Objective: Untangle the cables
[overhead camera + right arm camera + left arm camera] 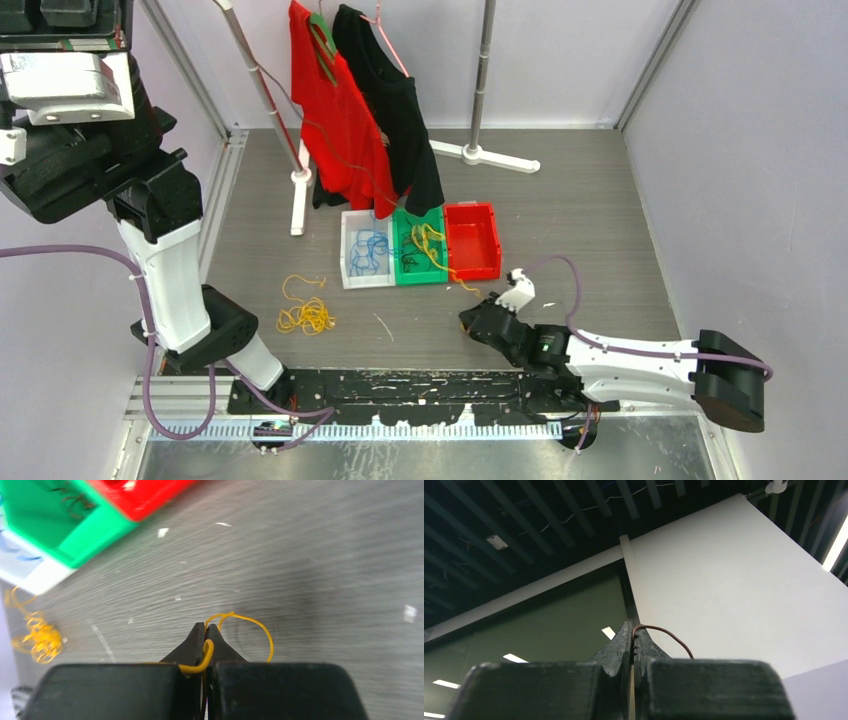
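A loose bunch of yellow cables (305, 315) lies on the grey table left of centre, also seen as the yellow bunch (37, 637) in the right wrist view. My right gripper (205, 627) is low over the table, shut on a yellow cable (250, 622) that loops past its tips. In the top view that gripper (470, 322) sits just in front of the bins, and a yellow strand (462, 284) trails from it in the air over the green bin. My left gripper (632, 630) points up at the ceiling, shut on a thin brown-orange cable (664, 632).
Three bins stand side by side: a white one (346, 250) with blue cables (368, 250), a green one (420, 279) with dark brown cables, and a red one (495, 240). Behind them a clothes rack holds a red shirt (340, 120) and a black shirt (395, 110).
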Motion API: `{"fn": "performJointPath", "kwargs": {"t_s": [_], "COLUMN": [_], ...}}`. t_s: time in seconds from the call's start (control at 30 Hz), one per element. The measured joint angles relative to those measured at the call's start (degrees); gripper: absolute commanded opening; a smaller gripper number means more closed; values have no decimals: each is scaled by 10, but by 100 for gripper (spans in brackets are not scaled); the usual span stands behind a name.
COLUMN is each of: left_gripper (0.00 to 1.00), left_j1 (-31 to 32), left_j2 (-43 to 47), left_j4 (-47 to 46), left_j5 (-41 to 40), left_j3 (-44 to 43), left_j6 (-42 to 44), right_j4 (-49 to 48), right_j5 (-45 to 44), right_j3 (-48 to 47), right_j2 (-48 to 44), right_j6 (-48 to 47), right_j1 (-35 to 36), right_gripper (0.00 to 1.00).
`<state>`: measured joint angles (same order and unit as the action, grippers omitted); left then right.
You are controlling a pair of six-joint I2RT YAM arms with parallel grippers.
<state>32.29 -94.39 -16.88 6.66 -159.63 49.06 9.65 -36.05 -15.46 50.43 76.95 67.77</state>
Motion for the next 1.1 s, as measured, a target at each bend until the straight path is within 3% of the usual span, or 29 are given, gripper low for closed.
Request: {"fn": "performJointPath", "kwargs": {"t_s": [0.27,0.33,0.57,0.8,0.93,1.1], "left_gripper": [0,0,0,0,0,0], "left_j1": [0,0,0,2,5,14], "left_j2": [2,31,160,211,203,175], "left_j4": [-22,-15,79,159,193,200], "left_j5": [-3,-8,32,108,119,120], "left_j3": [1,59,325,549,610,619], "left_j6": [51,50,-25,-90,-121,-159], "right_j4": [167,171,142,163,197,223], "right_j5": [-19,-23,-36,-38,-45,-64], "right_j3": [-1,-1,-51,-96,-157,-255], "right_j2": [5,-9,-37,-146,-179,-165], "right_j6": [134,124,-15,-125,-196,-291], "right_j1": [-30,-36,-41,-54,-64,-79], "right_gripper": [1,1,1,1,1,1]}}
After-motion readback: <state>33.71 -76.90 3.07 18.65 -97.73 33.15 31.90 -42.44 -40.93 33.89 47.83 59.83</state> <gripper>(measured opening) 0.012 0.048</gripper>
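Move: The left hand, holding the brown cable high up, has the red tray about 18 cm ahead, 36 cm right and 85 cm below, the green tray 11 cm left of that. From the right hand, gripping the yellow cable low over the table, the red tray is roughly 17 cm ahead, 1 cm right; the green one 16 cm ahead, 10 cm left, both about 3 cm lower; the yellow pile is 35 cm left, 1 cm ahead, 4 cm lower. Left swings brown cable 30 cm down, forward-right towards trays; right dips rightward, then lifts yellow 20 cm. ##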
